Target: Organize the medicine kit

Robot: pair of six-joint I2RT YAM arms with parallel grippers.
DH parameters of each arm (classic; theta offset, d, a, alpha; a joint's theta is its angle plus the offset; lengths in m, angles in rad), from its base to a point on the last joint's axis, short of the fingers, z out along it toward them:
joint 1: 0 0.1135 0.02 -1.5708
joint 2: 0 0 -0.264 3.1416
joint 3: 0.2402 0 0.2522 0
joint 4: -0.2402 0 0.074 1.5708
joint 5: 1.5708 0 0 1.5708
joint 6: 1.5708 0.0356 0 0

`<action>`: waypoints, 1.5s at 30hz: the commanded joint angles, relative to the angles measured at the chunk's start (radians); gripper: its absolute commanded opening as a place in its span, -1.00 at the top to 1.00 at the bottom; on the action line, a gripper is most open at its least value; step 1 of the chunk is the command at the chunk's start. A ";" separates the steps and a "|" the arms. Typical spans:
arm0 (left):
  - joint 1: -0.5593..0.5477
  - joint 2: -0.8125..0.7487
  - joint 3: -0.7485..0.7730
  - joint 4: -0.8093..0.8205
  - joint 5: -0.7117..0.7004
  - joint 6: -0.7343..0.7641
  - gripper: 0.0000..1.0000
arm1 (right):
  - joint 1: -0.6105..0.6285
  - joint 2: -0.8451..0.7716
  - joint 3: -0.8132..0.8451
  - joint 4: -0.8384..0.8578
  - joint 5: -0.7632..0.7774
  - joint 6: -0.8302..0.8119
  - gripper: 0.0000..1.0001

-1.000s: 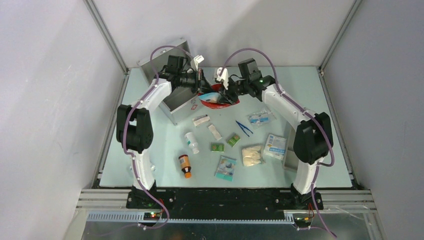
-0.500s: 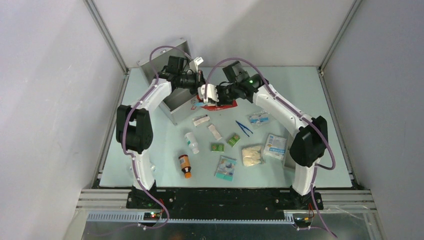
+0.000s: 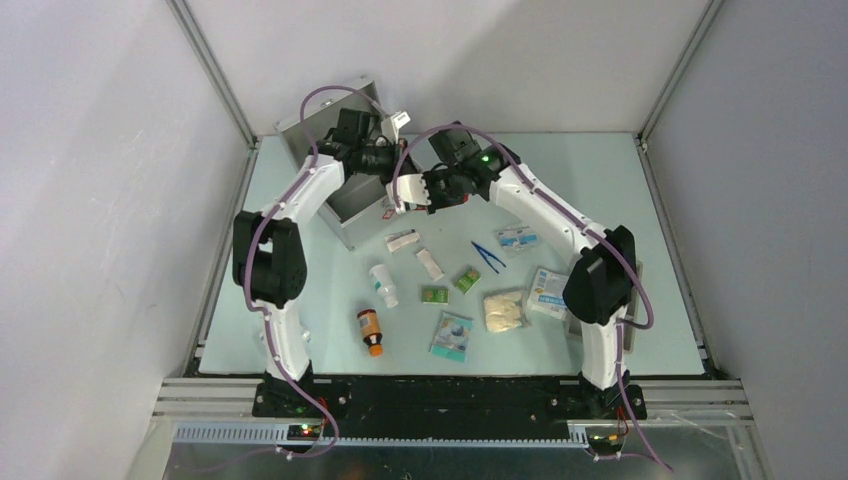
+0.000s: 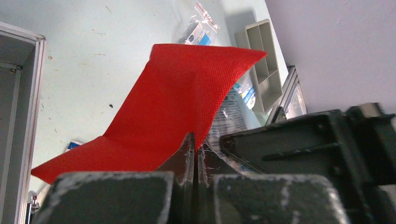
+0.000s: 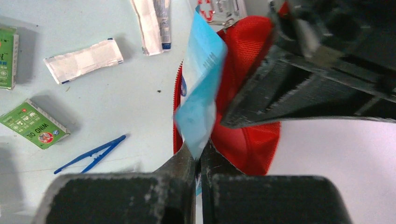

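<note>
The medicine kit (image 3: 350,225), a silver case, stands open at the back left with its lid up; its rim (image 4: 23,93) shows in the left wrist view. Just right of it, my left gripper (image 4: 194,140) is shut on the edge of a red fabric pouch (image 4: 177,98), holding it up. My right gripper (image 5: 200,151) is shut on a light blue packet (image 5: 201,93) at the mouth of the red pouch (image 5: 247,135). In the top view both grippers, the left (image 3: 388,160) and the right (image 3: 410,190), meet over the pouch and hide most of it.
Loose items lie on the table: bandage strips (image 3: 403,240), a white bottle (image 3: 383,285), an orange bottle (image 3: 370,332), blue tweezers (image 3: 488,255), green boxes (image 3: 467,279), gauze (image 3: 503,310) and packets (image 3: 551,292). A grey divided tray (image 4: 264,65) sits on the right.
My right gripper turned at the pouch and closed on the light blue packet. The pouch stayed about where it was. The left gripper kept its grip.
</note>
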 commanded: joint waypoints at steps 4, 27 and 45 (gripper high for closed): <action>-0.014 -0.065 0.040 0.002 0.053 0.026 1.00 | -0.005 0.036 -0.100 0.127 0.121 0.030 1.00; 0.002 -0.023 0.049 0.003 0.033 -0.010 1.00 | -0.053 -0.003 0.126 -0.055 -0.129 0.266 -0.20; 0.055 -0.147 -0.050 0.002 -0.028 0.159 1.00 | -0.456 -0.377 -0.528 0.376 -0.045 1.454 -0.30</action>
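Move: Just below the right fingers, which already pinch the blue packet, hangs the open mouth of the red pouch; its middle is about 2 cm left, 1 cm ahead and 6 cm below the right hand. The silver case is some 15 cm left of that hand and 2 cm ahead, the blue tweezers about 8 cm right and 11 cm back on the table. From the left hand, pinching the pouch's edge, the pouch's middle lies roughly 5 cm right, 1 cm back and 5 cm below. Pushing the blue packet down into the red pouch, the right hand sinks about 6 cm, easing forward and then back, opens to let the packet go, rises some 15 cm clear, then swings right, turning clockwise, with a slight dip. The left hand keeps its pinch on the pouch's edge nearly still, edging left only at the end. ##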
